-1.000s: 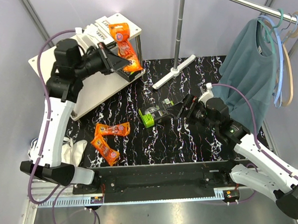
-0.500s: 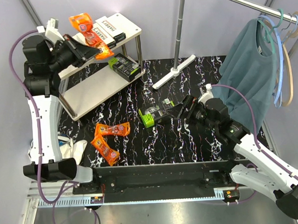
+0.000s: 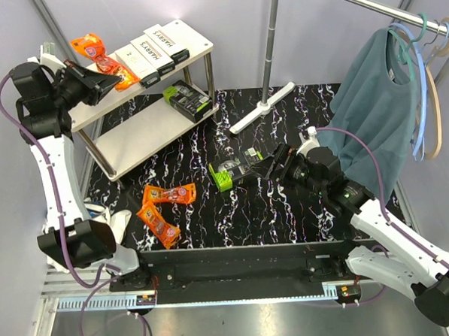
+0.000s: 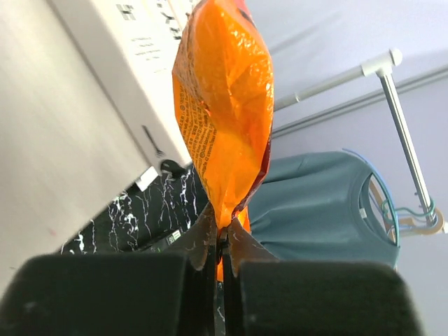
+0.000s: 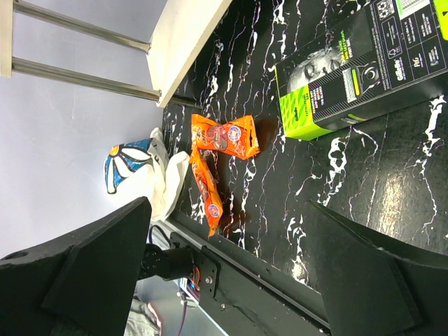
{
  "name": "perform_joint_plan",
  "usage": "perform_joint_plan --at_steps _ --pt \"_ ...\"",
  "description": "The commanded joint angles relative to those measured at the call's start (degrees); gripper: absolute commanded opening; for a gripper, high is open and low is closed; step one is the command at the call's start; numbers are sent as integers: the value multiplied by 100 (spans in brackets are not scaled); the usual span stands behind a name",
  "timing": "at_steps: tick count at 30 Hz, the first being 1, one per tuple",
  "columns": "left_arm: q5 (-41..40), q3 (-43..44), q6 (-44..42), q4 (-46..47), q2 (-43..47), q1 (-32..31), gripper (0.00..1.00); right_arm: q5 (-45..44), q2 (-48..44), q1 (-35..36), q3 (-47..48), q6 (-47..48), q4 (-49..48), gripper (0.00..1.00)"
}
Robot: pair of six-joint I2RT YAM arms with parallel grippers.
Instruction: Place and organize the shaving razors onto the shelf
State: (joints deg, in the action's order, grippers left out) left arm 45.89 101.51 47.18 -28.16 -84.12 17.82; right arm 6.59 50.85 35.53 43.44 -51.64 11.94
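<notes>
My left gripper (image 3: 108, 71) is shut on an orange razor packet (image 3: 88, 46) and holds it over the left end of the shelf's top board (image 3: 191, 33). In the left wrist view the packet (image 4: 224, 105) hangs pinched between my closed fingertips (image 4: 222, 241). Three white HARRY'S boxes (image 3: 156, 43) lie on the top board. A black-and-green pack (image 3: 187, 99) lies on the lower board (image 3: 144, 138). Another black-and-green pack (image 3: 236, 171) lies on the table just left of my open, empty right gripper (image 3: 273, 165); it also shows in the right wrist view (image 5: 350, 70). Two orange packets (image 3: 169, 193) (image 3: 158, 223) lie at front left.
A white T-shaped rack foot (image 3: 263, 109) and its pole (image 3: 273, 37) stand behind the middle of the table. A teal shirt (image 3: 375, 92) hangs on the rail at right. A white cloth (image 3: 111, 223) lies off the table's left edge.
My left arm has swung to the left with the orange packet, along the shelf to the left end of the top board. The right arm has barely moved.
</notes>
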Motion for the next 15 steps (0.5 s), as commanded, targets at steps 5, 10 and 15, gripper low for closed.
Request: perform_joint_plan --at_steps 5,10,15 --pt "184 105 204 206 -456 230 0 0 100 24 6 31 -219 100" --pt "131 149 160 75 -667 257 0 0 136 33 -11 31 -245 100" --pt "140 167 116 13 -834 257 2 -44 83 24 -20 40 -237 100"
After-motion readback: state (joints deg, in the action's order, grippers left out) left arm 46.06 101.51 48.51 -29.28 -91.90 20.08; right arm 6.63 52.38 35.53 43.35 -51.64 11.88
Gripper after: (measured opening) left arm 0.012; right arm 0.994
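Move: Ahead of the left hand, which holds the orange razor pack by one end, lies its goal: the bare stretch of the top board, about 9 cm forward, 7 cm left and 8 cm down. The nearest Harry's box is centred some 13 cm straight ahead and 7 cm lower; the middle box stands about 17 cm ahead, 5 cm right, at that same height. From the right hand the bare stretch is roughly 22 cm forward, 42 cm left and 12 cm up. Sinking about 5 cm towards the bare part of the top board left of the Harry's boxes, the left hand also pushes some 4 cm forward and drifts nearly 3 cm left, easing off near the end. The wrist tips down about 10 degrees while the shut fingers keep pinching the orange pack by its near end; whether the pack meets the board can't be seen. ##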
